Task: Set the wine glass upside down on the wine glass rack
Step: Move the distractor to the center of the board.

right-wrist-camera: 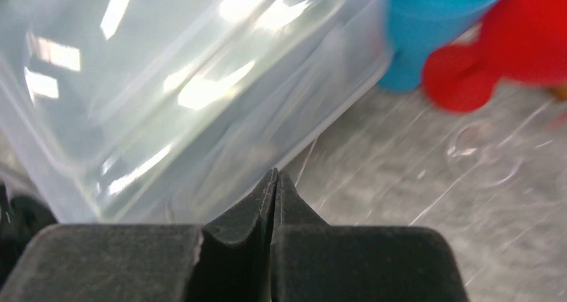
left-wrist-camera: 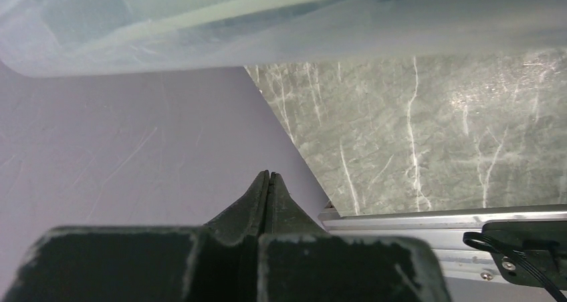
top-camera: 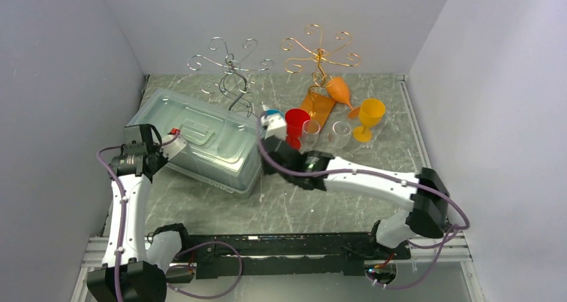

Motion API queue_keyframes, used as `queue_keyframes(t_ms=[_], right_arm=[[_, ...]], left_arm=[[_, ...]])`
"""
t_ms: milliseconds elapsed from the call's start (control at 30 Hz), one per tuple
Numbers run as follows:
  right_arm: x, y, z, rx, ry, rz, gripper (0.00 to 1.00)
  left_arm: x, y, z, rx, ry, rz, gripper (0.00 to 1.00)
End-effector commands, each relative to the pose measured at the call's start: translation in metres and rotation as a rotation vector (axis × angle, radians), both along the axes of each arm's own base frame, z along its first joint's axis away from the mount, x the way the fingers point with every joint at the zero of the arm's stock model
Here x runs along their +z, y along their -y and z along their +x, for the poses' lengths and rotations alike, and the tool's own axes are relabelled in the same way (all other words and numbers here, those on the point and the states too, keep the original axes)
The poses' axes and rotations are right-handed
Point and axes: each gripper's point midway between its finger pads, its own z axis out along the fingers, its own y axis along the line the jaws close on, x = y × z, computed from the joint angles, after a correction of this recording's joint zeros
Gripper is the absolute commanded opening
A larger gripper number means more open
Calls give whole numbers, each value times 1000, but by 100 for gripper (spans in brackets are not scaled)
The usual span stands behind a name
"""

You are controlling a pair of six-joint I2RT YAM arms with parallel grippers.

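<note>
Several wine glasses stand at the back right of the table: a red one point(top-camera: 296, 123), two clear ones point(top-camera: 311, 132) point(top-camera: 340, 133) and a yellow one point(top-camera: 370, 117). An orange glass point(top-camera: 339, 90) leans at the foot of the gold wire rack point(top-camera: 319, 51). A silver wire rack point(top-camera: 231, 65) stands to its left. My right gripper point(top-camera: 266, 163) point(right-wrist-camera: 275, 175) is shut and holds nothing, raised beside the corner of a clear plastic bin, just short of the red glass point(right-wrist-camera: 495, 55) and a blue one point(right-wrist-camera: 428, 28). My left gripper point(top-camera: 162, 159) point(left-wrist-camera: 269, 176) is shut and holds nothing, at the bin's left end.
The overturned clear plastic bin point(top-camera: 200, 141) point(left-wrist-camera: 200, 21) point(right-wrist-camera: 167, 81) lies tilted over the left half of the marble table point(top-camera: 301, 202). Grey walls close in the left, right and back. An aluminium rail point(left-wrist-camera: 434, 218) runs along the near edge.
</note>
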Motion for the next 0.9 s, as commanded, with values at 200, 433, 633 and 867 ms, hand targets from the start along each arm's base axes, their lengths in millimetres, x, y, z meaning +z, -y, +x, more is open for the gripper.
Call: queue_keyframes(t_ms=[200,433,633,867], right_arm=[[104,34,116,-228,341,214,0],[92,15,131,-210,334,229,0],[74,-2,130,-177,299,227,0],[60,-32,96,-75,274,207,0]], left_arm=[[9,10,-32,17,-100,-62,0],[24,14,-40,24,-94,-83,0],[12,12,-39,61,-96,-86,0],[-1,-1,-7,189,-39,-129,0]])
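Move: The storage box's middle lies about 20 cm left of the right hand, 12 cm ahead and 10 cm below, with its right end close beside the closed fingers. The blue cup stands some 15 cm ahead, 4 cm right; the red goblet about 15 cm ahead, 12 cm right. The silver rack is roughly 25 cm ahead and 7 cm left. From the left hand, the box's middle is about 12 cm ahead, 12 cm right and 10 cm below. Sweep the closed right gripper forward about 12 cm along the storage box's right end to its far corner by the blue cup: rise quickly and swing slightly right first, then sink partway and ease back left. Lift the fingertips some 15 degrees and turn the hand clockwise. Back the shut left gripper off the box's near side by about 4 cm. ##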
